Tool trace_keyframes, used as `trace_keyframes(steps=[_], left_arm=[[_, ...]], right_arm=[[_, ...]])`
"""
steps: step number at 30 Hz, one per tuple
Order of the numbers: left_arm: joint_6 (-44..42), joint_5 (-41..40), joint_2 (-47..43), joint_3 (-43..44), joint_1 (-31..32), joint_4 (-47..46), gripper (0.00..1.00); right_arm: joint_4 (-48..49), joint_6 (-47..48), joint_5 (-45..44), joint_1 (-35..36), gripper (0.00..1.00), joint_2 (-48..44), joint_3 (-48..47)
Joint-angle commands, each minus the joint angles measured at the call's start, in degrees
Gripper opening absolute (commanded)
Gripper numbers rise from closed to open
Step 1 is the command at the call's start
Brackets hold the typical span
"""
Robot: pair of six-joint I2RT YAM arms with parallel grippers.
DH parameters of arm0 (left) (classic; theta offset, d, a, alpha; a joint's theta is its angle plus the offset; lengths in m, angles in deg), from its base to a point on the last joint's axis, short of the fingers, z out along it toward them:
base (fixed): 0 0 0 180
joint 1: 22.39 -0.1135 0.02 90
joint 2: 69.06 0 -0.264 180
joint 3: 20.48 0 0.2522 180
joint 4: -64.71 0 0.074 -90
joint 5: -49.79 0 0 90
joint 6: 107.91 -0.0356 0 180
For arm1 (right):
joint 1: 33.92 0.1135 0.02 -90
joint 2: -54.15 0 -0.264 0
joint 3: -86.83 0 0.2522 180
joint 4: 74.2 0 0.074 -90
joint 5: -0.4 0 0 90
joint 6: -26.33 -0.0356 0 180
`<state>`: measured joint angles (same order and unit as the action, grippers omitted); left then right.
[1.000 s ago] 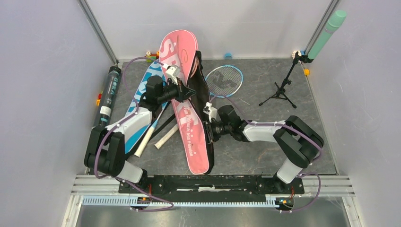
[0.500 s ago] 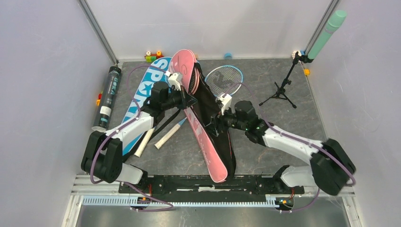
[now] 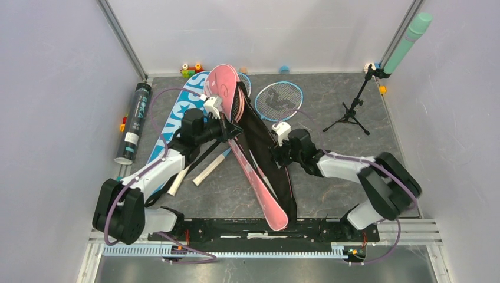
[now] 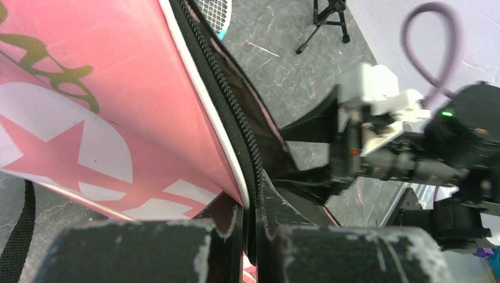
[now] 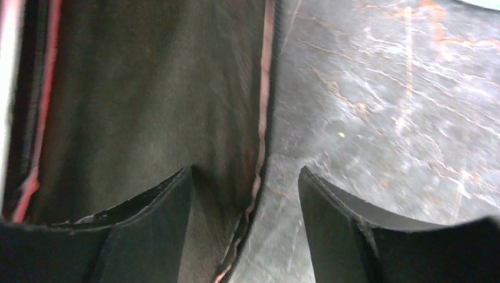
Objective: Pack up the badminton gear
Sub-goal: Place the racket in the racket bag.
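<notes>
The pink racket bag [image 3: 220, 88] stands tilted on its long edge, unzipped, its black lining [image 3: 263, 154] spread toward the right. My left gripper [image 3: 234, 131] is shut on the upper flap's zipper edge [image 4: 250, 194], holding that pink flap [image 4: 88, 106] up. My right gripper [image 3: 275, 155] is open, low over the table. Its fingers [image 5: 177, 206] straddle the lower flap's zipper edge [image 5: 257, 177] without pinching it. A blue racket [image 3: 278, 99] lies behind the bag. The blue bag [image 3: 174, 118] lies left, with white handles [image 3: 207, 169] beside it. The dark tube [image 3: 134, 121] lies at the far left.
A black tripod [image 3: 350, 112] carrying a green cylinder [image 3: 408, 40] stands at the back right. Small toy blocks [image 3: 190, 69] sit at the back wall. A black strap [image 3: 200, 162] trails under the left arm. Grey walls close in both sides.
My right gripper has opened and let go of the bag, shifting up toward its middle. The pink bag has turned onto its edge and spread open. My left gripper stayed shut on it.
</notes>
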<state>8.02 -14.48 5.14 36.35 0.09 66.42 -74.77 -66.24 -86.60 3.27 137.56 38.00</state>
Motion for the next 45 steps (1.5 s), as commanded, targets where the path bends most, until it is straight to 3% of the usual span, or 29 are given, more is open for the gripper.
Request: trace_keyframes(steps=[1,2,3,5,6,9,13,17,20,23,25,27,29,33,36,40,42,45], left_arm=[[1.1,3.0,-5.1,-0.8,0.0,-5.6,0.02],[1.7,2.9,-5.6,-1.0,0.0,-5.1,0.02],[3.0,2.8,-6.1,-1.0,0.0,-4.2,0.02],[4.6,4.3,-7.2,-1.1,0.1,-3.7,0.02],[5.3,4.3,-7.7,-1.2,0.6,-3.9,0.02],[3.1,-0.3,-10.8,-1.2,4.6,-0.8,0.02],[-1.4,-16.5,-14.8,-1.7,14.5,5.0,0.03],[-0.1,-23.4,-15.6,-5.2,21.9,3.5,0.12],[1.0,-26.2,-13.5,-7.8,26.7,-0.1,0.2],[0.9,-30.6,-10.9,-8.3,31.5,0.4,0.24],[-0.1,-31.0,-10.4,-7.8,33.0,2.8,0.34],[-1.1,-34.1,-11.5,-7.0,34.1,7.5,0.53],[-3.1,-36.1,-13.8,-6.1,34.2,13.5,0.99],[-8.8,-41.7,-19.0,0.2,34.3,29.3,1.0],[-18.8,-45.2,-21.4,5.9,34.3,33.7,1.0],[-42.4,-47.2,-19.4,14.2,34.2,24.9,1.0],[-55.2,-43.5,-16.0,19.8,34.2,24.3,1.0],[-72.2,-37.9,-9.4,30.9,32.2,31.2,1.0]], right_arm=[[3.1,2.1,1.2,0.1,0.55,8.1,-8.0],[3.2,4.0,1.6,0.0,0.33,8.6,-9.4],[3.3,5.4,2.1,0.0,0.17,8.3,-10.4],[3.2,8.7,2.2,0.0,0.03,6.9,-13.0],[2.9,10.7,1.7,0.0,0.0,5.8,-14.3],[0.3,18.3,-2.1,-0.1,0.0,3.3,-19.2],[-0.3,31.8,-5.1,-1.2,0.0,2.3,-24.1],[3.0,45.4,-6.2,-2.4,0.0,3.5,-25.7],[2.1,53.5,-3.3,-4.0,0.0,6.1,-28.4],[0.4,63.6,5.4,-5.0,0.0,7.3,-27.7],[-4.9,66.2,8.3,-5.6,0.0,8.3,-29.7],[-10.4,68.4,11.8,-6.7,0.0,9.0,-31.6],[-12.9,70.6,15.8,-7.9,0.0,8.9,-31.7],[-21.5,73.1,22.4,-9.8,0.0,9.3,-33.0],[-26.7,74.7,25.9,-10.4,0.0,10.3,-34.4],[-33.1,72.8,27.0,-11.1,0.0,14.3,-40.0],[-37.1,71.4,27.5,-11.3,0.0,16.8,-43.7],[-39.7,67.9,27.8,-11.9,0.0,19.6,-48.0]])
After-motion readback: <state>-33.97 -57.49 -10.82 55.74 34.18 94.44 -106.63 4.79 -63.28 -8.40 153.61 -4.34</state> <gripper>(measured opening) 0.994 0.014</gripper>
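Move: Between the right hand's open fingers, about 2 cm ahead, 2 left and 2 below, runs the racket bag's dark right-hand edge; the bag's near end lies roughly 27 cm back and 2 right, 4 lower. The blue racket head is some 27 cm ahead and 2 right, 5 below. From the left hand, holding the zip edge, that dark edge lies about 13 cm right, 2 back and 15 below; the loose handle is 12 left, 9 back, 16 below. Dipping about 2 cm, the right fingers shut on the bag's dark edge, then carry it forward some 13 cm and up towards the blue racket, turning roughly 45 degrees counter-clockwise. The left hand, still pinching the zip edge, pulls back about 13 cm and a little right, rising then sinking, opens wide to let go, and lifts steeply clear while rolling. ##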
